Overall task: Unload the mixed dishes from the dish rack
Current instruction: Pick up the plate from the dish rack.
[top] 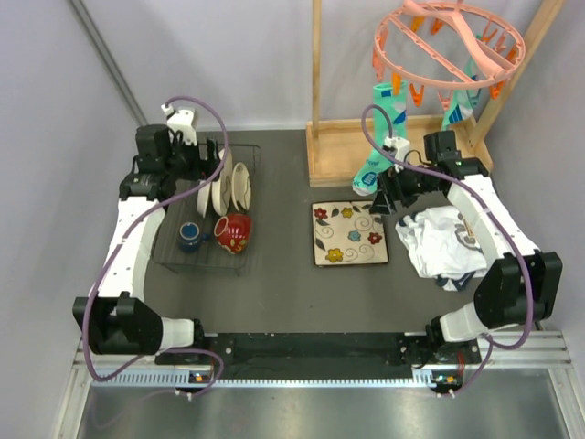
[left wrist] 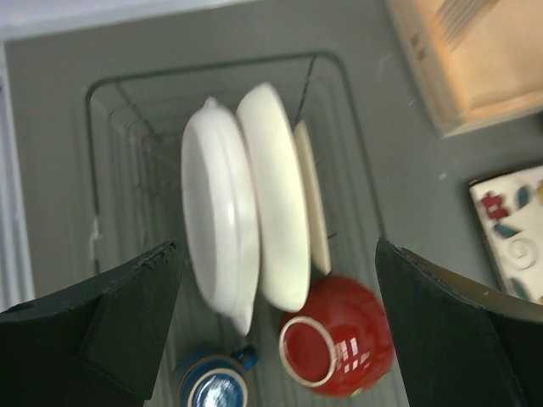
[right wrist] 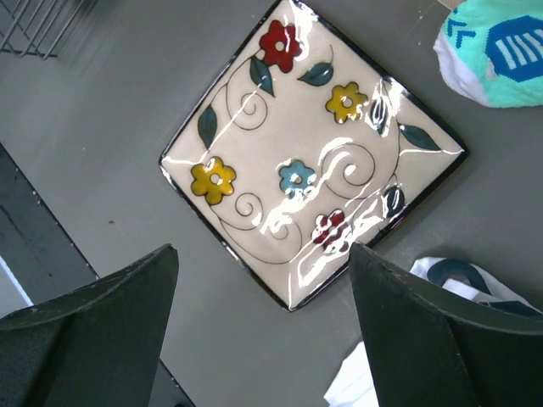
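Observation:
The black wire dish rack (top: 163, 240) at the left holds large cream dishes (top: 230, 187) on edge, a dark blue mug (top: 190, 236) and a red patterned mug (top: 234, 232). My left gripper (top: 208, 163) hovers open above the rack's far end. In the left wrist view the left gripper (left wrist: 275, 246) straddles the cream dishes (left wrist: 254, 212) from above without touching, with the red mug (left wrist: 339, 339) and blue mug (left wrist: 212, 386) below. The square floral plate (top: 348, 233) lies flat on the table. My right gripper (right wrist: 263, 249) stands open and empty just off the plate's (right wrist: 310, 157) far right corner.
A wooden frame (top: 366, 151) with a pink peg hanger (top: 448, 41) and hanging teal socks (top: 379, 137) stands at the back right. A white cloth (top: 443, 240) lies crumpled right of the plate, under the right arm. The rack's wire rim (left wrist: 212, 72) nears the left wall.

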{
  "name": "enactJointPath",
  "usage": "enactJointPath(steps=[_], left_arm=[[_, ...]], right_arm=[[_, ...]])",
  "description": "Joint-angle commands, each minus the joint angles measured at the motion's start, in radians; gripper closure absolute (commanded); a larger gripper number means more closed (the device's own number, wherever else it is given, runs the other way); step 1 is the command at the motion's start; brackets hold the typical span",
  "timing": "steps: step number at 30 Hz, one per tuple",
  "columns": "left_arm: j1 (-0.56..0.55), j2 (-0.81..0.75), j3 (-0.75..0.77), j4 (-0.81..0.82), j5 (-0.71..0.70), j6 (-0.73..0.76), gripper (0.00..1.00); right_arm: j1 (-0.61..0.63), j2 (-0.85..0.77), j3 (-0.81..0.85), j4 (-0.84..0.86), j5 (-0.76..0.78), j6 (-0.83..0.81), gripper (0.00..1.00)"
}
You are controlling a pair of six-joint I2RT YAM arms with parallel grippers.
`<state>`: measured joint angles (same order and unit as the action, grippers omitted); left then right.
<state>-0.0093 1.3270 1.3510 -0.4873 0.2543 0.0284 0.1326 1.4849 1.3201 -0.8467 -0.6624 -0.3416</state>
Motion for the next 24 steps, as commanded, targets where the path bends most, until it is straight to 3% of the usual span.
enactJointPath(steps=[1,24], left_arm=[[0.002,-0.066,-0.07,0.021,-0.127,0.091,0.02],[0.003,-0.144,-0.319,0.153,-0.245,0.154,0.03]], right_arm=[[0.019,-0.069,0.001,0.055,-0.002,0.036,0.19],[0.022,-0.08,-0.061,0.078,-0.023,0.039,0.17]])
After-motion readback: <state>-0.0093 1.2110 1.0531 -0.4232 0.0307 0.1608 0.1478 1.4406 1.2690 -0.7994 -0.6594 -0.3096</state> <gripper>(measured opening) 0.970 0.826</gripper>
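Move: The leftmost of the white plates standing in the rack is about 14 cm below my left hand, some 2 cm farther out and 2 cm to its left. The middle plate stands roughly 4 cm to the right of it. Nearer my base, about 10 cm back and 21 cm below the hand, sit the blue mug, 7 cm left, and the red mug, 5 cm right. From my idle right hand that leftmost plate is about 44 cm left, 9 cm ahead and 4 cm lower. With its fingers staying wide open, my left hand sinks about 8 cm towards the near end of the leftmost white plate, shifting left some 4 cm and easing back a little less. The descent slows midway, then goes on. As it comes down, the wrist rolls about 15 degrees, its left side rising, and swings slightly counter-clockwise. The fingers stay short of the plates. ##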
